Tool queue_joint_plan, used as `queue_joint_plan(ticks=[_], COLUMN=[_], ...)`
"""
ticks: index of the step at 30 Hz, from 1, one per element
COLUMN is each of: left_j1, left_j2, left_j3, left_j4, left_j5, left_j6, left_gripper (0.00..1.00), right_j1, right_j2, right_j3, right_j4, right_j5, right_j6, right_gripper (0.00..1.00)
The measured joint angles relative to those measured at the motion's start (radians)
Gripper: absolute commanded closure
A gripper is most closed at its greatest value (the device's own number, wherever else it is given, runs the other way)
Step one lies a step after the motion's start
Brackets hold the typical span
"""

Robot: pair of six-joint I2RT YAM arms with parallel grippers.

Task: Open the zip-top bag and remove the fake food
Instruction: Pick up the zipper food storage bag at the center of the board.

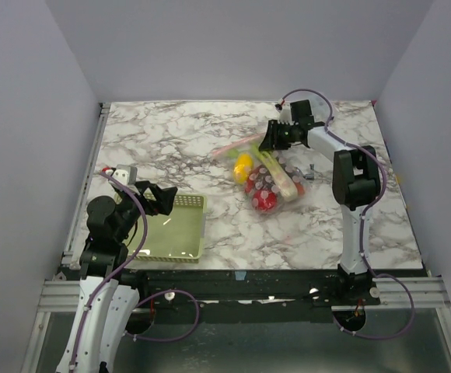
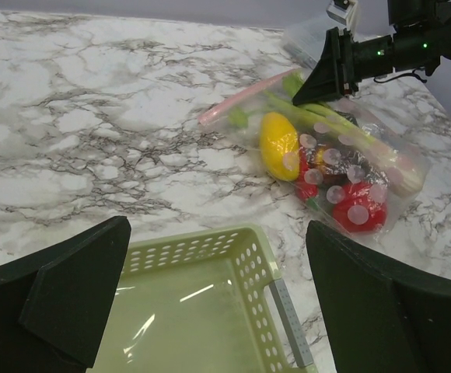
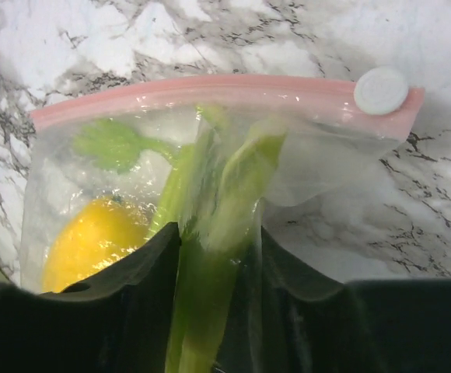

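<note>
The zip-top bag [image 1: 270, 177] lies on the marble table right of centre, its pinkish zip strip [image 3: 210, 89] toward the far side with a white slider [image 3: 381, 90] at one end. The strip looks pressed shut. Inside is the fake food: a yellow piece [image 2: 278, 144], a pale green stalk [image 3: 222, 194], and red and dark pieces [image 2: 358, 210]. My right gripper [image 3: 218, 256] is at the bag's far end, shut on the plastic with the green stalk between its fingers. Above the green basket [image 1: 198, 203], my left gripper [image 2: 218, 233] hangs wide open and holds nothing.
The pale green mesh basket [image 2: 256, 256] sits at the near left, under the left gripper, with nothing in it. Grey walls close in the table on three sides. The right arm's elbow [image 1: 355, 179] stands just right of the bag.
</note>
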Motion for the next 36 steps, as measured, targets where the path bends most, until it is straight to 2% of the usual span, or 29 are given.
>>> queue_joint_plan(ticks=[2, 5, 7, 11, 20, 24, 30, 36], left_j1=[0.0, 0.0, 0.0, 0.0, 0.0, 0.0, -0.009, -0.073], left_j2=[0.002, 0.002, 0.002, 0.002, 0.018, 0.014, -0.018, -0.023], left_j3=[0.0, 0.0, 0.0, 0.0, -0.016, -0.1, -0.332, -0.36], left_j4=[0.0, 0.0, 0.0, 0.0, 0.051, 0.183, 0.459, 0.585], left_j5=[0.001, 0.003, 0.003, 0.008, 0.069, 0.127, 0.172, 0.166], left_j6=[0.0, 0.001, 0.002, 0.002, -0.095, -0.249, -0.521, -0.588], left_gripper=[0.01, 0.01, 0.01, 0.01, 0.01, 0.01, 0.01, 0.06], right_j1=[0.001, 0.001, 0.001, 0.001, -0.003, -0.006, -0.018, -0.024], right_j2=[0.0, 0.0, -0.003, -0.061, -0.307, -0.404, -0.528, -0.651], right_j3=[0.002, 0.002, -0.001, -0.074, -0.289, -0.388, -0.517, -0.625], right_j4=[-0.001, -0.001, 0.004, 0.052, 0.227, 0.324, 0.424, 0.506], right_j5=[-0.012, -0.032, -0.047, -0.085, -0.174, -0.209, -0.261, -0.321], right_j6=[0.006, 0.01, 0.013, 0.025, 0.092, 0.129, 0.179, 0.209], right_gripper=[0.77, 0.87, 0.93, 0.97, 1.0, 1.0, 1.0, 1.0])
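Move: Just over the bag's mouth end, the right fingers straddle its celery; the zip-top bag's middle lies about 7 cm back and 2 cm lower. The pink zip strip's middle is roughly 3 cm ahead and 4 cm left of this hand, the yellow food 5 cm back and 6 cm left, the lower red food 13 cm straight back. From the left hand the bag's middle is some 21 cm ahead, 21 cm right and 20 cm below. Closing from half open, the right fingers pinch the bag with the celery just below the zip strip, then lift it about 17 cm while drawing back some 12 cm, keeping their grip as they tip up out of their downward slant. The open left hand starts later, shifting 6 cm right towards the bag, dipping and partly rising again as it rolls about 30 degrees, left side down. ##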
